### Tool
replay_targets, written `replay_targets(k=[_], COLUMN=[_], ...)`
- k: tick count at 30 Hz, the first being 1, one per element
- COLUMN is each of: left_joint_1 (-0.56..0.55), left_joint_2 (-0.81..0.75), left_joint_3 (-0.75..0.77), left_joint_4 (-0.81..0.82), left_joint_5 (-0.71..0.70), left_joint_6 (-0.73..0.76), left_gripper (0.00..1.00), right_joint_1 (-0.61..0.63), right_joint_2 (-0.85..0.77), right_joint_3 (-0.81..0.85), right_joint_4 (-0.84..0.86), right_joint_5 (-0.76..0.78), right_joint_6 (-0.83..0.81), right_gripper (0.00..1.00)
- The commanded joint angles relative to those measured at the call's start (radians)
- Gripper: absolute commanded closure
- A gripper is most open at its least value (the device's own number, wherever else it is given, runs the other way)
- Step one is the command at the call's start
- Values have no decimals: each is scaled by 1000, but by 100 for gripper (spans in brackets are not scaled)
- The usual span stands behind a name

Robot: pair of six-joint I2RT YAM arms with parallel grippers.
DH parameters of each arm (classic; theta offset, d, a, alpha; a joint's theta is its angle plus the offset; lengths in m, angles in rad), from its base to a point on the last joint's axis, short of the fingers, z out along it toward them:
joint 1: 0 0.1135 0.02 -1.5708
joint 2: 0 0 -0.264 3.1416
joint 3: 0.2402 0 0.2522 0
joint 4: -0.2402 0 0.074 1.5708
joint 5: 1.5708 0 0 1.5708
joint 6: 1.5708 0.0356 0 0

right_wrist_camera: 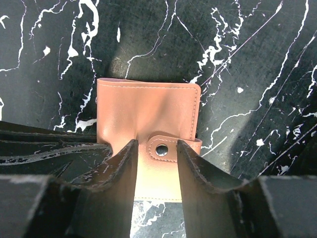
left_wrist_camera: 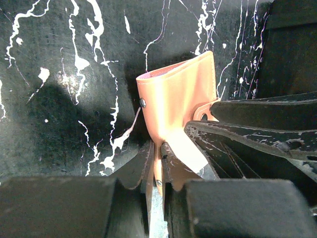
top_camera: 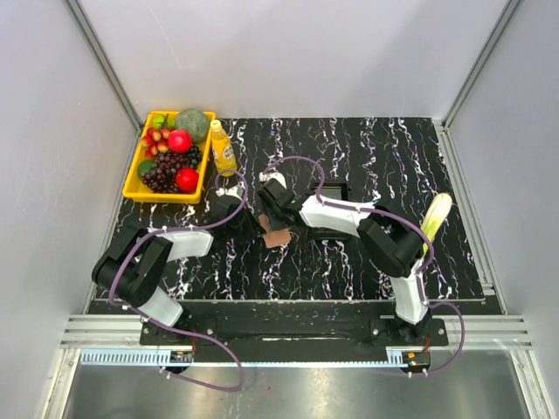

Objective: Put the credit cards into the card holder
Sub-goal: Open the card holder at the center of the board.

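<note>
The card holder (top_camera: 278, 235) is a tan-brown wallet lying mid-table between both arms. In the left wrist view my left gripper (left_wrist_camera: 157, 145) is shut on a thin edge of the card holder (left_wrist_camera: 173, 99). The right gripper's fingers (left_wrist_camera: 257, 134) reach in from the right. In the right wrist view my right gripper (right_wrist_camera: 156, 143) is open over the card holder (right_wrist_camera: 143, 106), its fingers straddling the snap tab (right_wrist_camera: 162, 150). The credit cards are out of view.
A black open box (top_camera: 332, 190) sits just to the right of the right gripper. A yellow tray (top_camera: 133, 179) of fruit and a yellow bottle (top_camera: 223, 148) stand at the back left. A pale yellow long object (top_camera: 437, 214) lies at the right.
</note>
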Motion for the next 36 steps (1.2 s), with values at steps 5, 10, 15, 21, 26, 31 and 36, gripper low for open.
replay_targets(k=[5, 10, 15, 21, 26, 31, 36], left_joint_1=[-5, -5, -5, -5, -3, 0, 21], left_joint_2=[12, 11, 9, 18, 32, 51, 60], left_joint_3=[29, 32, 26, 23, 29, 29, 26], left_joint_4=[4, 8, 9, -2, -38, -68, -69], left_joint_5=[-32, -24, -24, -44, -82, -121, -105], left_joint_6=[7, 7, 7, 7, 13, 16, 22], left_gripper=[100, 100, 100, 100, 100, 100, 100], right_joint_1=[20, 20, 20, 20, 20, 18, 11], right_joint_2=[-22, -2, -1, -34, -90, -122, -137], right_joint_3=[-44, -36, -23, -29, -44, -56, -87], right_joint_4=[-63, -61, -61, -57, -27, -21, -15], right_joint_5=[30, 50, 58, 76, 36, 24, 30], right_joint_6=[16, 15, 16, 13, 4, 3, 4], right_gripper=[61, 82, 84, 92, 100, 100, 100])
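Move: Between the right hand's open fingertips, practically at the hand point and barely 1 cm below, sits the snap on the card holder's closing strap; the card holder's middle is level with it, about 1 cm to the left. The open black box stands roughly 13 cm to the right hand's right and 4 cm farther out, the yellow bottle some 20 cm ahead and 13 cm left. From the left hand, the snap lies about 4 cm right and 2 cm ahead. Closing on the strap at the snap after a slight shift of half a centimetre to the right, the right fingers pinch its end and pause, then pull up, right and back, roughly 1 cm each way, away from the card holder's face, narrowing further without turning. The left fingers keep their pinch on the card holder's left edge, nearly still. ##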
